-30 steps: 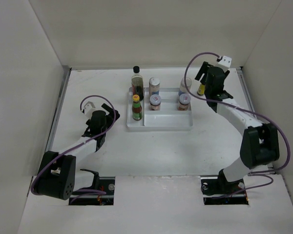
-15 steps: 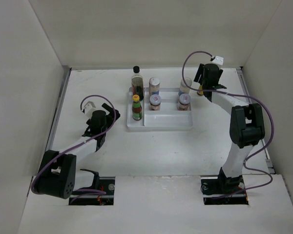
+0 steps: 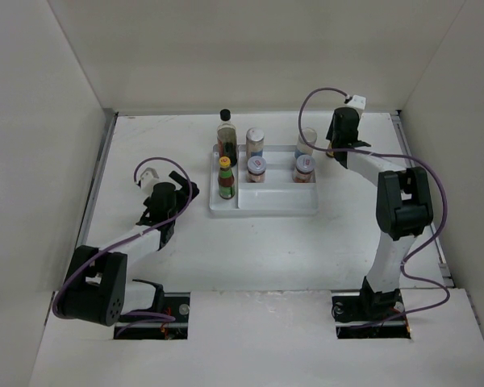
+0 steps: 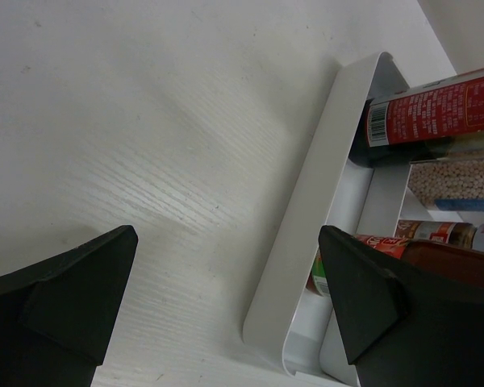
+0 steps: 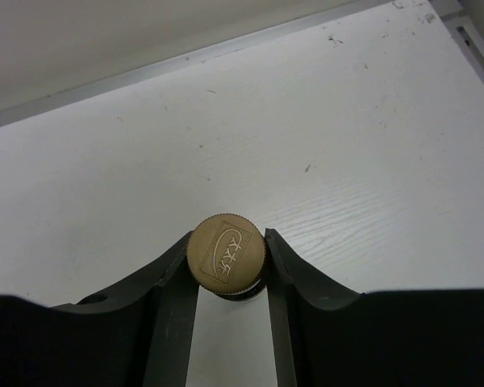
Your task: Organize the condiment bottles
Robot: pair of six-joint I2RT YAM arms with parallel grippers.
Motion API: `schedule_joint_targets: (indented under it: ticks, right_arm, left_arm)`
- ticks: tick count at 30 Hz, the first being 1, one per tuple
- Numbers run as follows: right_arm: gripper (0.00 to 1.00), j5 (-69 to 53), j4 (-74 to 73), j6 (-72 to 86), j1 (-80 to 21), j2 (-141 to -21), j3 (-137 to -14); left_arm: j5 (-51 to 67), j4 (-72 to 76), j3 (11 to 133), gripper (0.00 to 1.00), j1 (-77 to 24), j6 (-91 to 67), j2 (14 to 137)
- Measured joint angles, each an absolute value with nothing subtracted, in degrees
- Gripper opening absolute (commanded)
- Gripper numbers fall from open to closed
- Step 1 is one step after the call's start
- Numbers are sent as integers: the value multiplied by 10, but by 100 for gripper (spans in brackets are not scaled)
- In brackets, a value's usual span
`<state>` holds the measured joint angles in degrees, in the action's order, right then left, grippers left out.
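My right gripper (image 3: pixel 337 139) is shut on the tiny yellow bottle (image 3: pixel 330 150), just right of the white tray's far right corner. In the right wrist view both fingers press the sides of its gold cap (image 5: pixel 226 253) over bare table. The tray (image 3: pixel 274 203) holds the tall dark bottle with black cap (image 3: pixel 227 135), the red-green yellow-capped bottle (image 3: pixel 225 179) and several pale-lidded spice jars (image 3: pixel 256 168). My left gripper (image 3: pixel 182 189) is open and empty, left of the tray; the tray's left wall (image 4: pixel 306 210) lies between its fingers in the left wrist view.
White walls close in the table on three sides. A metal rail (image 3: pixel 99 173) runs along the left edge. The tray's front compartment (image 3: pixel 278 196) holds nothing. The left wrist view shows a red-labelled bottle (image 4: pixel 436 109) inside the tray.
My right gripper has carried the tiny yellow bottle left and farther back, close to the tray's far right corner, and the right arm has straightened. The left arm has not moved.
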<state>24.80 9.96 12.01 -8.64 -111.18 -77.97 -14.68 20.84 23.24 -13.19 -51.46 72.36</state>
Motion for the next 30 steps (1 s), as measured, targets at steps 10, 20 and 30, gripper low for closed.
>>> schedule_joint_targets:
  ticks: [10,20,30]
  right_arm:
    - [26,284,124,103,-99,-1077,-728]
    - [26,317,119,104,-155,-914,-629]
    - [27,322,70,115,-246,-721,-583]
  left_arm:
    - [-143,210,232,100,-133,-515,732]
    - [-143,212,232,100,-133,-515,732]
    - [-143,213,232,100,-133,-515,727]
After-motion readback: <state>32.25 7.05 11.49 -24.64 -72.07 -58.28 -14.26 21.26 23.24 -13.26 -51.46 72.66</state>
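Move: The right hand's fingers are already shut on the yellow-capped bottle, near its top. The tray's empty front row lies roughly 21 cm back and 20 cm to the left, some 11 cm lower. On that way the right-hand jar stands about 11 cm back and 12 cm left, and the right white bottle about 11 cm left and 2 cm back. From the idle left hand the empty row is about level ahead, some 31 cm to its right and 6 cm lower. Keeping its pinch on the yellow-capped bottle, the right hand lingers briefly, then draws back and climbs, about 15 cm each way, steepening and quickening as it goes. It also swings some 7 cm left towards the tray, while the wrist tips the fingers up about 15 degrees and turns slightly counter-clockwise. ##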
